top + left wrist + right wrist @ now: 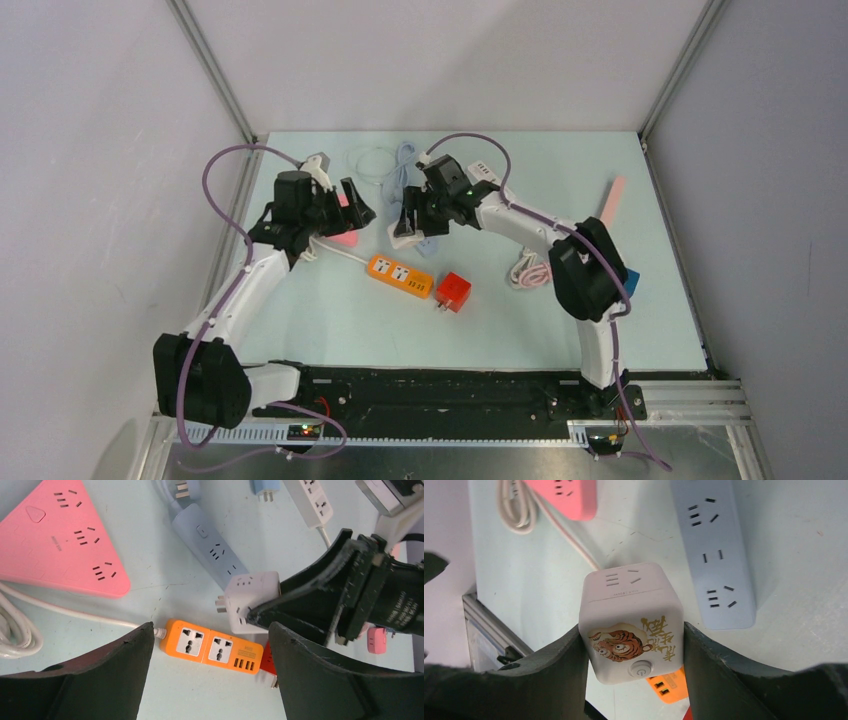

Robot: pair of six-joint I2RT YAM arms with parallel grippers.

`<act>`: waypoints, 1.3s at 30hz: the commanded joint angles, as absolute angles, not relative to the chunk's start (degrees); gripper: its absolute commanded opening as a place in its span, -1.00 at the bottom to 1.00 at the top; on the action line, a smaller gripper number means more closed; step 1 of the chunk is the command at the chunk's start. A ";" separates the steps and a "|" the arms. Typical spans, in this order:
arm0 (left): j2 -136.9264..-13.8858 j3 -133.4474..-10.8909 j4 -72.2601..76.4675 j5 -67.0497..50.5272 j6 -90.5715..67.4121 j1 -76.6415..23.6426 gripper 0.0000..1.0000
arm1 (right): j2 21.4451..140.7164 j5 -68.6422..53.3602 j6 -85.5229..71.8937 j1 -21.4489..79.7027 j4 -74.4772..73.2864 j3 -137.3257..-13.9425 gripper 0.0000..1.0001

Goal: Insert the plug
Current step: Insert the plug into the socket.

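The plug is a white cube adapter [631, 625] with a tiger print and a round button. My right gripper [633, 629] is shut on its two sides and holds it off the table. Its metal prongs [220, 605] stick out to the left in the left wrist view. Just in front of the cube [405, 232] lies an orange power strip [400, 275] with two sockets and USB ports, flat on the table. My left gripper [211, 628] hangs open and empty above the orange strip [212, 646], to the left of the right gripper [410, 225].
A pink triangular strip [60, 535] lies under the left gripper [355, 210]. A pale blue strip [212, 550] and a white strip [315, 500] lie behind. A red cube [453, 292] sits at the orange strip's right end. Coiled cable [530, 272] rests by the right arm.
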State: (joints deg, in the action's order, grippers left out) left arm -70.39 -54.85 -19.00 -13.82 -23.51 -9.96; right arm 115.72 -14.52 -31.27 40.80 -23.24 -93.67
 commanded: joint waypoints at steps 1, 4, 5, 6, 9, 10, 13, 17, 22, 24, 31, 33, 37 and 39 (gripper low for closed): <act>-70.31 -55.42 -19.05 -11.87 -24.41 -9.72 0.75 | 118.85 -11.22 -36.04 40.45 -26.60 -100.58 -1.00; -70.67 -55.24 -19.23 -11.37 -24.71 -9.67 0.75 | 120.42 -14.97 -40.49 39.22 -27.56 -100.40 -1.00; -70.84 -55.29 -19.24 -11.26 -24.84 -9.67 0.76 | 120.76 -15.31 -41.25 38.74 -27.62 -100.34 -1.00; -71.41 -55.38 -19.25 -11.34 -25.04 -9.67 0.76 | 120.89 -15.03 -42.15 38.62 -28.53 -100.67 -1.00; -72.68 -56.24 -19.18 -12.13 -25.66 -9.67 0.76 | 121.84 -12.59 -43.10 38.23 -33.44 -102.81 -1.00; -73.28 -56.42 -19.21 -12.30 -25.93 -9.67 0.76 | 122.05 -10.53 -43.80 38.19 -36.02 -104.06 -1.00; -73.94 -56.58 -19.18 -12.46 -26.11 -9.67 0.76 | 122.85 -6.39 -46.40 37.45 -43.05 -105.92 -1.00; -74.10 -56.01 -19.13 -12.52 -25.70 -9.67 0.76 | 122.27 1.30 -49.60 36.24 -48.03 -106.25 -1.00; -74.03 -54.92 -19.16 -12.51 -25.51 -9.67 0.76 | 123.44 7.79 -53.68 34.94 -54.59 -109.53 -1.00; -73.91 -54.59 -19.15 -12.32 -25.47 -9.68 0.76 | 124.90 10.53 -55.33 34.98 -58.69 -112.87 -1.00; -73.32 -53.82 -19.16 -12.07 -25.12 -9.67 0.76 | 127.61 12.11 -57.52 35.92 -66.90 -123.44 -1.00; -73.07 -53.54 -19.09 -12.00 -25.12 -9.67 0.76 | 126.84 13.10 -58.44 36.78 -66.64 -123.60 -1.00; -73.03 -53.46 -19.10 -11.58 -25.99 -9.67 0.77 | 127.00 13.61 -61.22 37.93 -66.41 -123.96 -1.00; -73.17 -53.26 -19.15 -10.90 -27.22 -9.68 0.76 | 127.55 14.67 -63.45 38.77 -67.28 -124.80 -1.00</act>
State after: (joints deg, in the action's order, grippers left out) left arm -74.37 -53.60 -20.29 -12.16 -25.58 -9.98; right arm 127.90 11.14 -58.28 37.04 -64.71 -121.30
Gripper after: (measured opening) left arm 0.881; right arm 0.632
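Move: The right hand still holds the white cube plug. The middle of the blue-grey power strip lies some 7 cm ahead of that hand, 1 cm right and 9 cm below. The orange strip's middle is roughly 4 cm back and 2 cm left of the hand; the red adapter is about 7 cm back and 10 cm right, both also 9 cm below. From the empty left hand, the blue-grey strip is about 6 cm ahead, 9 cm right and 16 cm below. Keeping its grip on the white cube plug, the right hand swings about 10 cm to the right and 4 cm forward, past the near end of the blue-grey strip, dipping first and then easing partway back up, while turning roughly 40 degrees clockwise and tilting. The open left hand sinks 3 to 4 cm, tipping slightly down, and holds nothing. ##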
